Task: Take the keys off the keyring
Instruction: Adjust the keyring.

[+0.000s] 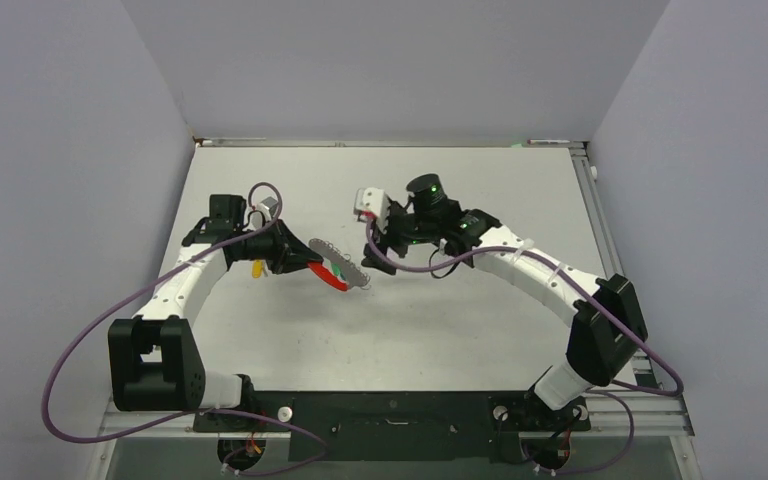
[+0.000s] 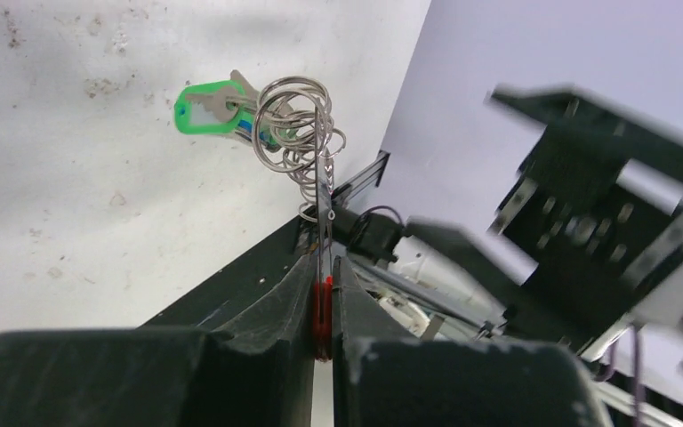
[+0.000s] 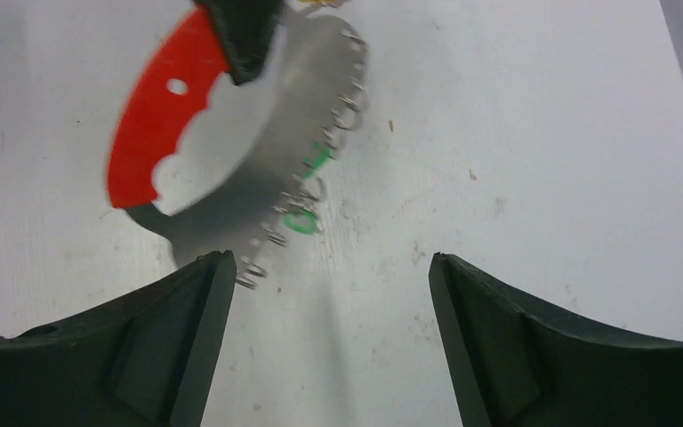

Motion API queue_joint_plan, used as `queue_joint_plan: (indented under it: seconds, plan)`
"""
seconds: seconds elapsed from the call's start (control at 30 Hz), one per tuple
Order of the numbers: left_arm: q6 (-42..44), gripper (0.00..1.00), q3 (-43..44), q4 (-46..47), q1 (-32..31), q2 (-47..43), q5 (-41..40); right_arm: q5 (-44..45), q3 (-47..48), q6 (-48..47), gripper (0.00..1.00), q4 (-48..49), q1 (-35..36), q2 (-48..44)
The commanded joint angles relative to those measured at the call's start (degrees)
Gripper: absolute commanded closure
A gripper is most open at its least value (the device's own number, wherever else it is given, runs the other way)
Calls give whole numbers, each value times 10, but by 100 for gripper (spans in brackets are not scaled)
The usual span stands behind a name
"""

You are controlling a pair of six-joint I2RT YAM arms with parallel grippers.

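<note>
In the left wrist view my left gripper (image 2: 322, 262) is shut on the red handle (image 2: 323, 307) of the keyring. Beyond the jaws hang the keyring's silver rings (image 2: 293, 124), with a green-tagged key (image 2: 206, 108) among them. The top view shows the keyring (image 1: 338, 272) held well above the table, right of my left gripper (image 1: 298, 256). A yellow tag (image 1: 256, 268) lies on the table under the left wrist. My right gripper (image 3: 329, 267) is open and empty, just short of the keyring's grey ring-lined plate (image 3: 307, 107), the red handle (image 3: 164, 116) and a green tag (image 3: 305, 220). From above, my right gripper (image 1: 380, 238) is right of the keyring.
The white tabletop (image 1: 460, 330) is walled at the back and on both sides. A black base rail (image 1: 390, 412) runs along the near edge. Purple cables (image 1: 90, 330) loop from both arms.
</note>
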Motion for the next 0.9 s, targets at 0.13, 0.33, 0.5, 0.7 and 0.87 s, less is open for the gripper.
queue_joint_plan:
  seconds: [0.13, 0.33, 0.5, 0.7, 0.87]
  plan:
    - [-195, 100, 13, 111, 30, -11, 2, 220, 12, -155, 17, -25, 174, -37]
    - [-254, 100, -16, 164, 28, -26, 27, 387, -25, -206, 19, 52, 246, -28]
    - [-276, 100, -51, 189, 26, -55, 32, 503, -60, -235, 41, 146, 276, -14]
    - [-286, 96, -77, 214, 27, -82, 20, 470, -35, -211, 94, 125, 273, -7]
    - [-245, 44, -77, 269, 43, -90, 31, 336, 14, -135, 95, 51, 215, -12]
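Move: The left hand still pinches the keyring by its red handle, whose middle lies about 3 cm to that hand's right, 2 cm back and 2 cm lower. The open right hand has the same handle some 7 cm to its left, 3 cm back and 3 cm below. From the right hand, the keyring's grey blade lies about 5 cm left, 1 cm back and 4 cm down, and the green tag hanging from it about 5 cm left, 2 cm back and 6 cm down. The right hand sweeps left about 6 cm and back about 7 towards the free end of the red handle, then eases forward again some 3.5 cm while rolling nearly 40 degrees about its fingers, forward side up; it dips about 2 cm, closes on the handle and starts to rise. The left hand carries the keyring forward about 3.5 cm and up 2, turning some 15 degrees counter-clockwise, draws back a little, and once the right fingers are shut it opens nearly halfway and lets go. ##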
